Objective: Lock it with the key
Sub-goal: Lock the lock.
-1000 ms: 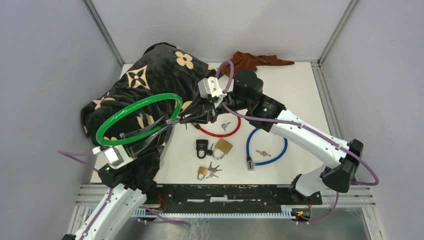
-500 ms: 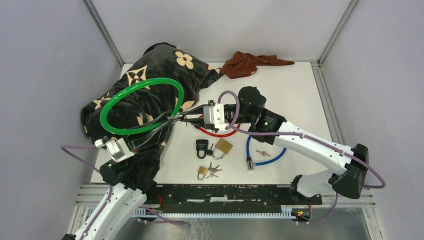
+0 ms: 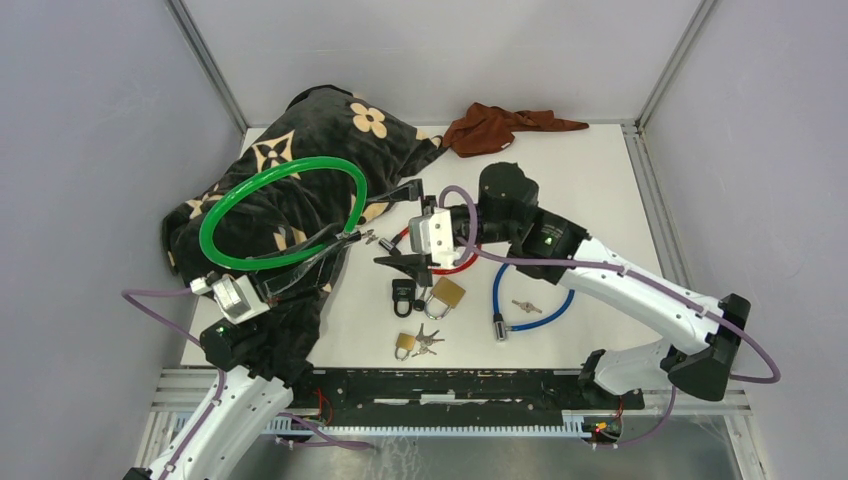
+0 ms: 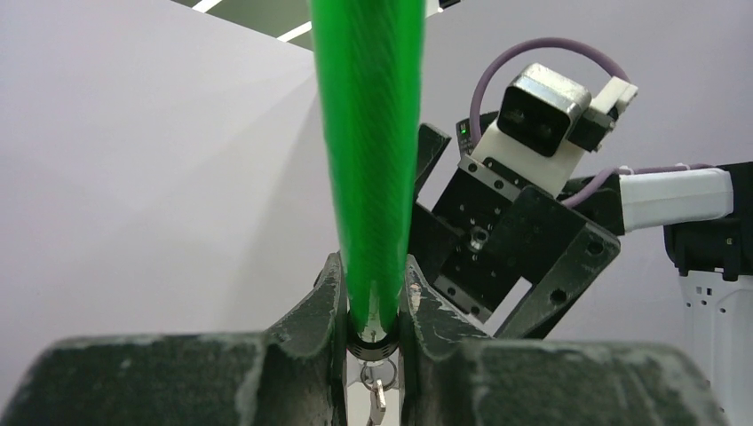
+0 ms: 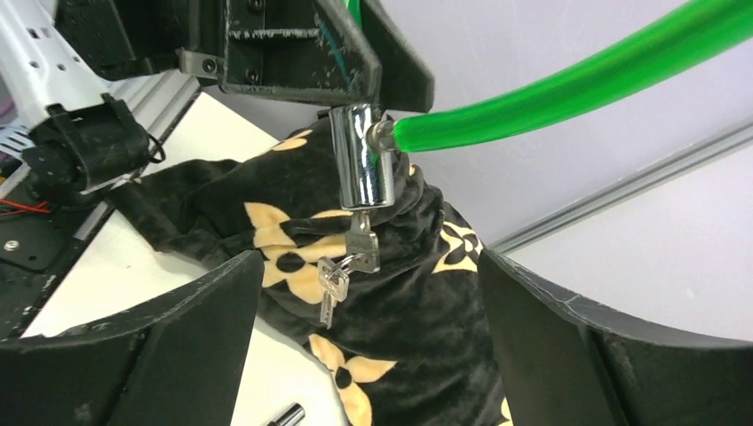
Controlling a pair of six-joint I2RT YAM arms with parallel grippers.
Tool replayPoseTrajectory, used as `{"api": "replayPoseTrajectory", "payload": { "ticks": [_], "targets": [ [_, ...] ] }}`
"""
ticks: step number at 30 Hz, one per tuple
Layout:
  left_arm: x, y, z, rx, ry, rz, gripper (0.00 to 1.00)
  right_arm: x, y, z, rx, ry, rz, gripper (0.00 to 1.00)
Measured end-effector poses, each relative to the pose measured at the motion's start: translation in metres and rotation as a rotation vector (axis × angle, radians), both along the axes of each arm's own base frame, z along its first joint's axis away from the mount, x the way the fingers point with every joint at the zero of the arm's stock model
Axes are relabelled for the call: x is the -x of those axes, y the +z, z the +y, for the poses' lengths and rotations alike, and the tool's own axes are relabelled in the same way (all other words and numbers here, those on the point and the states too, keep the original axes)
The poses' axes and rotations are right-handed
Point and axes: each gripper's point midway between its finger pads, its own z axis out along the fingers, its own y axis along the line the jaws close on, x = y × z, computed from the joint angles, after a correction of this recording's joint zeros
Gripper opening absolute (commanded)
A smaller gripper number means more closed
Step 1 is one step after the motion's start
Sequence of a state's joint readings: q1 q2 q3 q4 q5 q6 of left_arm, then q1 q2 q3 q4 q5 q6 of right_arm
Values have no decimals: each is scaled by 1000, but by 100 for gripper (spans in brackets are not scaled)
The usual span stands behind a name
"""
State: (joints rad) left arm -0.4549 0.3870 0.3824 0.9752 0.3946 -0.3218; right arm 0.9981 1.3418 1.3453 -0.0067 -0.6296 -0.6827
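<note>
A green cable lock (image 3: 300, 163) hangs as a loop over the blanket. My left gripper (image 3: 345, 238) is shut on its chrome lock end, and in the left wrist view the green cable (image 4: 371, 177) rises from between the fingers of that gripper (image 4: 373, 302). In the right wrist view a key (image 5: 361, 244) sits in the bottom of the chrome lock cylinder (image 5: 362, 169), and a second key (image 5: 330, 288) dangles from its ring. My right gripper (image 5: 368, 337) is open, its fingers wide on either side below the key and touching nothing. From above, the right gripper (image 3: 400, 228) stands just right of the lock.
A black blanket with tan flowers (image 3: 300, 130) covers the left of the table. A red cable lock (image 3: 455, 265), a blue cable lock (image 3: 540, 300), a black padlock (image 3: 403, 293) and two brass padlocks (image 3: 447, 293) lie near the middle. A brown cloth (image 3: 495, 125) lies at the back.
My right gripper has opened, let go of the key and drawn back a little to the right. The key stays in the lock. The left gripper still holds the green cable lock.
</note>
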Motion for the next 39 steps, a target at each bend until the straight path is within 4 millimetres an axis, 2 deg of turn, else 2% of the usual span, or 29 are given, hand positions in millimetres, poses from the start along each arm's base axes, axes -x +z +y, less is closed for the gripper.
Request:
{"api": "replayPoseTrajectory", "payload": {
  "ticks": [3, 7, 14, 20, 30, 35, 39],
  "targets": [
    [0, 0, 0, -1, 0, -1, 2, 4, 12, -8, 26, 31, 17, 90],
    [0, 0, 0, -1, -1, -2, 2, 10, 17, -11, 62, 82, 77, 77],
    [1, 0, 0, -3, -2, -2, 2, 10, -14, 0, 143, 96, 270, 59],
    [0, 0, 0, -3, -2, -1, 2, 12, -14, 5, 115, 109, 346, 47],
    [1, -1, -1, -6, -4, -2, 2, 8, -10, 13, 85, 106, 381, 0],
    [-3, 0, 2, 8, 10, 13, 2, -1, -7, 15, 44, 57, 384, 0],
    [-16, -6, 4, 33, 26, 96, 2, -8, -14, 15, -19, -27, 377, 0]
  ]
}}
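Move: The key in the green lock sits only about 2 cm to the left of the right hand's point and 1 cm below it, between the wide-open fingers. The lock's steel cylinder is some 5 cm to the left, level fore and aft, and a spare key dangles about 2 cm below the key in the lock. From the left hand, which holds the lock, that key is about 4 cm to the right at much the same height. Shuts on the key and pinches it: the right hand, fingers pointing left, first backs off to the right and up 1–2 cm, then dips about 3 cm while closing, rolls some 20 degrees clockwise seen along its fingers, and reaches left roughly 3 cm onto the key. Once shut, it goes about 1 cm forward as the left hand, keeping its grip on the lock, moves some 1.5 cm forward and tilts slightly. ##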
